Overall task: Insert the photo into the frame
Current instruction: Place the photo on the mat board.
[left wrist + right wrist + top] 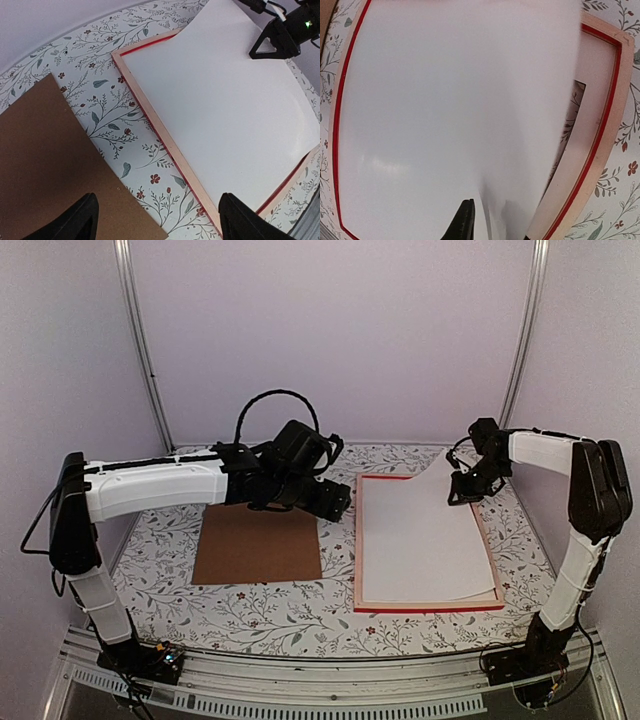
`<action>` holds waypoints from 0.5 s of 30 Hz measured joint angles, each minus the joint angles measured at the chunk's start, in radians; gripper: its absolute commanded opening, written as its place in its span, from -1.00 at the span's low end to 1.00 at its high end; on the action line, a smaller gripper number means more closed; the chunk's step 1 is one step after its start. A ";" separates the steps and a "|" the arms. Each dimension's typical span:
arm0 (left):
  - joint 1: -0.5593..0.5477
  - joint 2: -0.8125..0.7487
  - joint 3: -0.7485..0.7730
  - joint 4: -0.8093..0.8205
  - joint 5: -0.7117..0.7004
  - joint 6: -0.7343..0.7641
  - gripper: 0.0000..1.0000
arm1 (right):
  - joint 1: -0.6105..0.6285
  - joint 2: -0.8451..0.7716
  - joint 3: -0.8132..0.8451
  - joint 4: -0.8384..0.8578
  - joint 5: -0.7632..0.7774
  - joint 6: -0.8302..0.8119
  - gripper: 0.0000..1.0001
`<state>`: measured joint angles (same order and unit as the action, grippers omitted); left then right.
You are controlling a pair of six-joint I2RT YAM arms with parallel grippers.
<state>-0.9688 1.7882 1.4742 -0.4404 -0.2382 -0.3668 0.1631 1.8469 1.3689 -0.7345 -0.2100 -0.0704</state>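
The frame [428, 607] lies face down at the table's right, pale wood back up with red showing at the edges [165, 137] [607, 130]. Inside it lies the photo [420, 540], blank white back up [220, 100] [445, 110]. Its far right corner curls upward at my right gripper [462, 495] [495, 225], whose jaws stand slightly apart, the raised edge running between them without being pinched. My left gripper [335, 502] [157, 220] hovers open over the bare table, between the frame's left rail and the board, holding nothing.
A plain brown backing board [258, 545] [45, 160] lies flat on the floral tablecloth left of the frame. Under the photo's lifted corner a white mat [592, 90] shows inside the frame. Metal posts and pale walls enclose the back and sides.
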 measured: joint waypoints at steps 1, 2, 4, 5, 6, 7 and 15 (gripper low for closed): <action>0.000 0.000 0.000 0.000 -0.001 0.000 0.72 | -0.001 0.000 0.000 0.002 0.003 0.003 -0.48; 0.000 0.000 0.000 0.000 -0.002 0.000 0.72 | -0.002 0.000 0.000 0.002 0.008 0.008 -0.43; 0.001 0.001 0.000 -0.001 -0.003 0.000 0.72 | -0.003 0.000 0.000 0.002 0.018 0.015 -0.34; 0.001 0.002 0.000 -0.001 -0.004 0.000 0.72 | -0.003 0.000 0.000 0.002 0.022 0.021 -0.28; 0.001 0.003 0.000 -0.002 -0.005 0.000 0.72 | -0.003 0.001 0.000 0.002 0.025 0.026 -0.24; 0.001 0.004 0.000 -0.002 -0.006 0.000 0.72 | -0.003 0.001 0.000 0.002 0.032 0.030 -0.20; 0.001 0.006 -0.002 -0.011 -0.017 0.000 0.72 | -0.003 0.001 0.000 0.002 0.094 0.063 0.13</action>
<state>-0.9680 1.7943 1.4723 -0.4519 -0.2550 -0.3668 0.1604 1.8477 1.3685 -0.7326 -0.1162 -0.0071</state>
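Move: My right hand is at the photo's raised right side. The middle of the mat board under the photo lies about 9 cm to the left, 6 cm back and 7 cm below. The frame's right rail is some 6 cm to my right, level with the hand, and its far right corner about 12 cm ahead and 4 cm right, both 7 cm lower. From my idle left hand, that mat board is roughly 22 cm right, 4 cm ahead and 18 cm down. I spread my right fingers from barely parted to about half open, letting go of the photo's raised right side. As they open I ease the hand about 1.5 cm to the right, towards the frame's right rail, at nearly the same height, with a turn of some 5 degrees clockwise. ##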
